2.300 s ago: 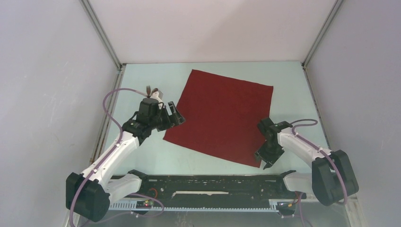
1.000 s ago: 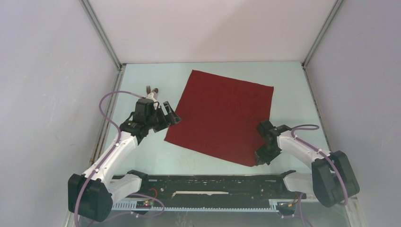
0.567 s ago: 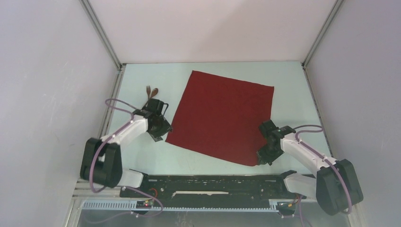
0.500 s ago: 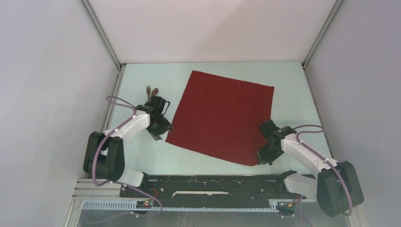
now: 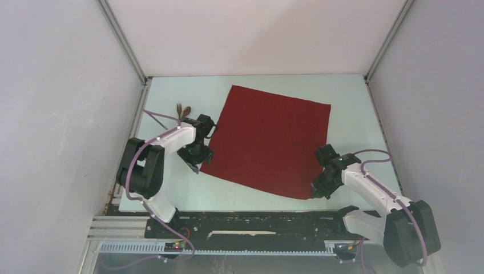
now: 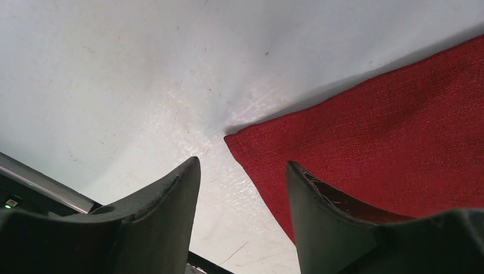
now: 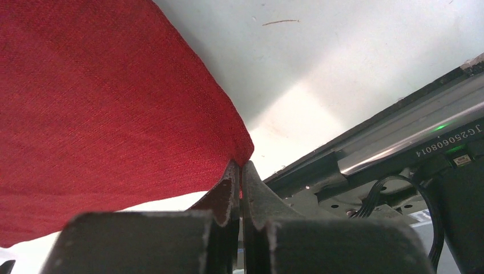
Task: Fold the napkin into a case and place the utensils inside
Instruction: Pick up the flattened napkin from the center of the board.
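Observation:
The dark red napkin [image 5: 268,140] lies flat and unfolded on the pale table. My right gripper [image 5: 315,193] is shut on the napkin's near right corner [image 7: 242,149], the cloth pinched between the fingertips. My left gripper [image 5: 197,165] stands open at the near left corner [image 6: 240,140]; one finger [image 6: 319,200] is over the cloth, the other [image 6: 171,194] over bare table, the corner between them and not pinched. The utensils [image 5: 182,109], a dark fork and spoon, lie side by side just behind the left arm, left of the napkin.
A black rail [image 5: 257,220] runs along the near table edge, close in front of both grippers. Metal frame posts [image 5: 122,45] and white walls enclose the table. The left arm's purple cable [image 5: 162,116] loops near the utensils.
The left arm swung in low to the napkin's near left corner and its jaws narrowed. The right gripper closed on the near right corner and stayed there.

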Robot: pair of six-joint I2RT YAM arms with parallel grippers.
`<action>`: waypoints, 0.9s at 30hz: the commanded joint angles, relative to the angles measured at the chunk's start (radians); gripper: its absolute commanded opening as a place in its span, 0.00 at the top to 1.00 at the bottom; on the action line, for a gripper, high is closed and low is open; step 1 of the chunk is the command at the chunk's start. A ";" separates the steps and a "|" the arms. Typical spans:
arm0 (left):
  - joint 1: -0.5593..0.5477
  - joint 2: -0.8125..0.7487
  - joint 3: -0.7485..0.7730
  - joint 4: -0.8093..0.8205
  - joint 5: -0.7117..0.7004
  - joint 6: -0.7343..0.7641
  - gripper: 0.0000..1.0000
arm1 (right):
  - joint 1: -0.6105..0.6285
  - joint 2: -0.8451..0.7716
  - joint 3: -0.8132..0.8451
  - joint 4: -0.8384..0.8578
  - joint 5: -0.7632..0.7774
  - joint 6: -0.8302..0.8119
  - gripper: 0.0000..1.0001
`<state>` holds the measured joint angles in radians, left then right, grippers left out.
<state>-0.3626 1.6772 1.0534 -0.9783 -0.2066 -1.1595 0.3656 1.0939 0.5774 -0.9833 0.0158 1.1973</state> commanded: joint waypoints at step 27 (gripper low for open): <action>0.024 -0.197 -0.216 0.283 -0.029 0.020 0.98 | 0.014 -0.138 0.032 -0.063 0.015 -0.017 1.00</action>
<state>-0.3462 1.5650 0.8715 -0.7288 -0.1585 -1.1759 0.3634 1.0050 0.5774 -1.0039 0.0120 1.1831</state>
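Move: Just below the left hand, about 2 cm down and 1 cm ahead, lies the napkin's near-left corner. The fork is some 25 cm ahead of that hand and 9 cm to its left, with the spoon about 23 cm ahead and 7 cm left. Already pinched in the right hand is the near-right corner; from that hand the near-left corner lies roughly 12 cm ahead and 47 cm to the left, 2 cm lower. Sinking about 1.5 cm onto the napkin's near-left corner, the left hand edges roughly 1 cm to the right and slightly forward, then shuts its open fingers and pinches the cloth, its fingertips tilting some 10 degrees forward. The right hand keeps its pinch on the near-right corner nearly in place, rising about 1 cm, mostly towards the end. ##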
